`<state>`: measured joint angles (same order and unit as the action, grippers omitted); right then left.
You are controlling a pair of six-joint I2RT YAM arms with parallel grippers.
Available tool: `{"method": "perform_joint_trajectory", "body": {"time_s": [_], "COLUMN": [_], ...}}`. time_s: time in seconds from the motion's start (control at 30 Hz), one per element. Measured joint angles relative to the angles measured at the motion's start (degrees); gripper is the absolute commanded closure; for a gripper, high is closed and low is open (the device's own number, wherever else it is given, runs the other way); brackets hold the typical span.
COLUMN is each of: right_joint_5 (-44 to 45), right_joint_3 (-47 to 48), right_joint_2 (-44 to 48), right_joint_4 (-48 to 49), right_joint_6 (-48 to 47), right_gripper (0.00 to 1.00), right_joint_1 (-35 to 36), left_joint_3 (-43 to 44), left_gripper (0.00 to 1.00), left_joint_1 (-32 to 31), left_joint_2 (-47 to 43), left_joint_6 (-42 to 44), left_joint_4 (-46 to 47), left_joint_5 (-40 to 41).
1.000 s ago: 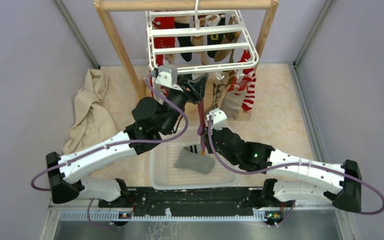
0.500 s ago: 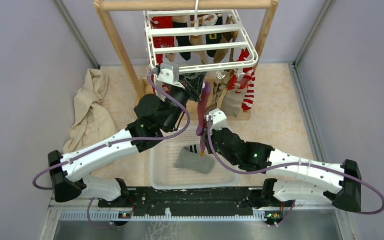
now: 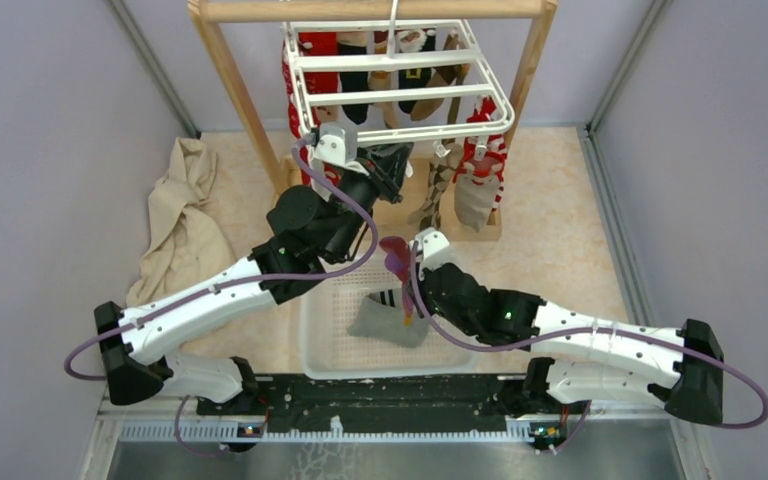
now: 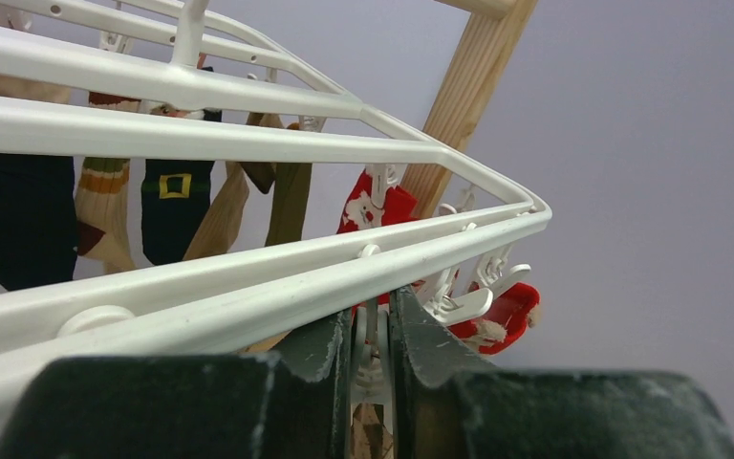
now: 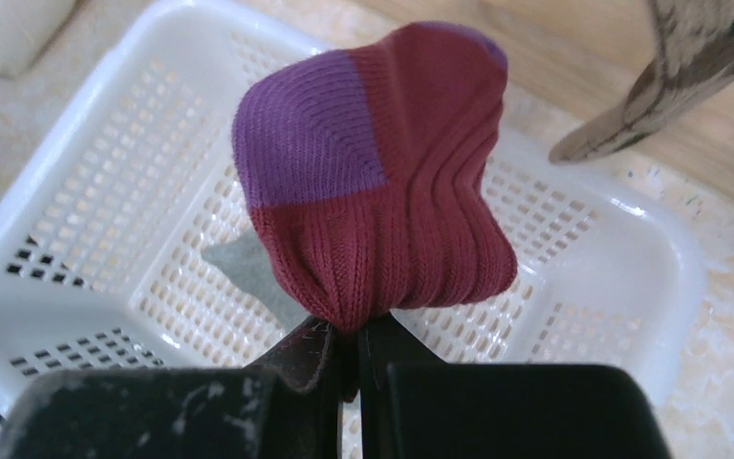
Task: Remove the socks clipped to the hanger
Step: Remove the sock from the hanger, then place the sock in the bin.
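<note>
The white slatted hanger (image 3: pixel 400 97) hangs from the wooden frame, with socks clipped under it: a red-white striped one (image 3: pixel 487 160), an argyle one (image 3: pixel 438 190) and a black one with a buckle (image 4: pixel 174 206). My left gripper (image 3: pixel 392 160) is up under the hanger's front rail (image 4: pixel 248 143). In the left wrist view the left gripper (image 4: pixel 371 320) is shut on a white clip (image 4: pixel 371 349), which is squeezed between its jaws. My right gripper (image 3: pixel 407 285) is shut on a magenta sock (image 5: pixel 373 172) with a purple heel. The sock is free of the hanger and bunched above the basket (image 5: pixel 105 191).
The white mesh basket (image 3: pixel 325 345) sits between the arms and holds a grey sock (image 3: pixel 388 322). A beige cloth (image 3: pixel 185 220) lies crumpled at the left. The wooden frame's posts (image 3: pixel 235 80) stand on either side of the hanger. Grey walls close in both sides.
The left jaws have closed on the clip. The magenta sock has come off the hanger and collapsed onto the right gripper, which has dropped slightly. The hanger has swung a little to the left.
</note>
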<state>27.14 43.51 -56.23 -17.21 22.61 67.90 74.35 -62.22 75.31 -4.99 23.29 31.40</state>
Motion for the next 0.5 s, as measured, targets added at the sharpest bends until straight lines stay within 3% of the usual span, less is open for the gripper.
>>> {"method": "perform_joint_trajectory", "body": {"time_s": [0.5], "right_joint_5": [-5.4], "right_joint_3": [-8.7], "right_joint_2": [0.0], "right_joint_4": [-2.2], "right_joint_6": [5.8], "right_gripper": [1.0], "right_joint_1": [0.2], "left_joint_3": [-0.1], "left_gripper": [0.82], "left_joint_1": [0.4], "left_joint_2": [-2.8], "left_joint_6": [-6.1], "left_joint_4": [-7.7], "left_joint_5": [-3.0]}}
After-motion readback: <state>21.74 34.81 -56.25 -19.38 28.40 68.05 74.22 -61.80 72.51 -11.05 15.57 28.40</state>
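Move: The right hand already holds the freed maroon sock; the basket's middle lies about 3 cm back, 4 cm to its left and 15 cm below. The grey sock lies in it, about 4 cm back, 4 cm left and 17 cm down from that hand, while the argyle sock hangs some 12 cm ahead, 4 cm right and 15 cm up. From the left hand, up at the hanger, the basket is about 13 cm back, 2 cm left and 43 cm down. Keeping its grip on the bunched maroon sock, the right hand sinks about 7 cm towards the basket, gathering speed, while drawing back some 3 cm and a little to the right, its fingers tipping about 10 degrees further down. The left hand still pinches the empty clip under the hanger's front rim and eases back and down by about 1.5 cm with a slight clockwise turn, not letting go. ##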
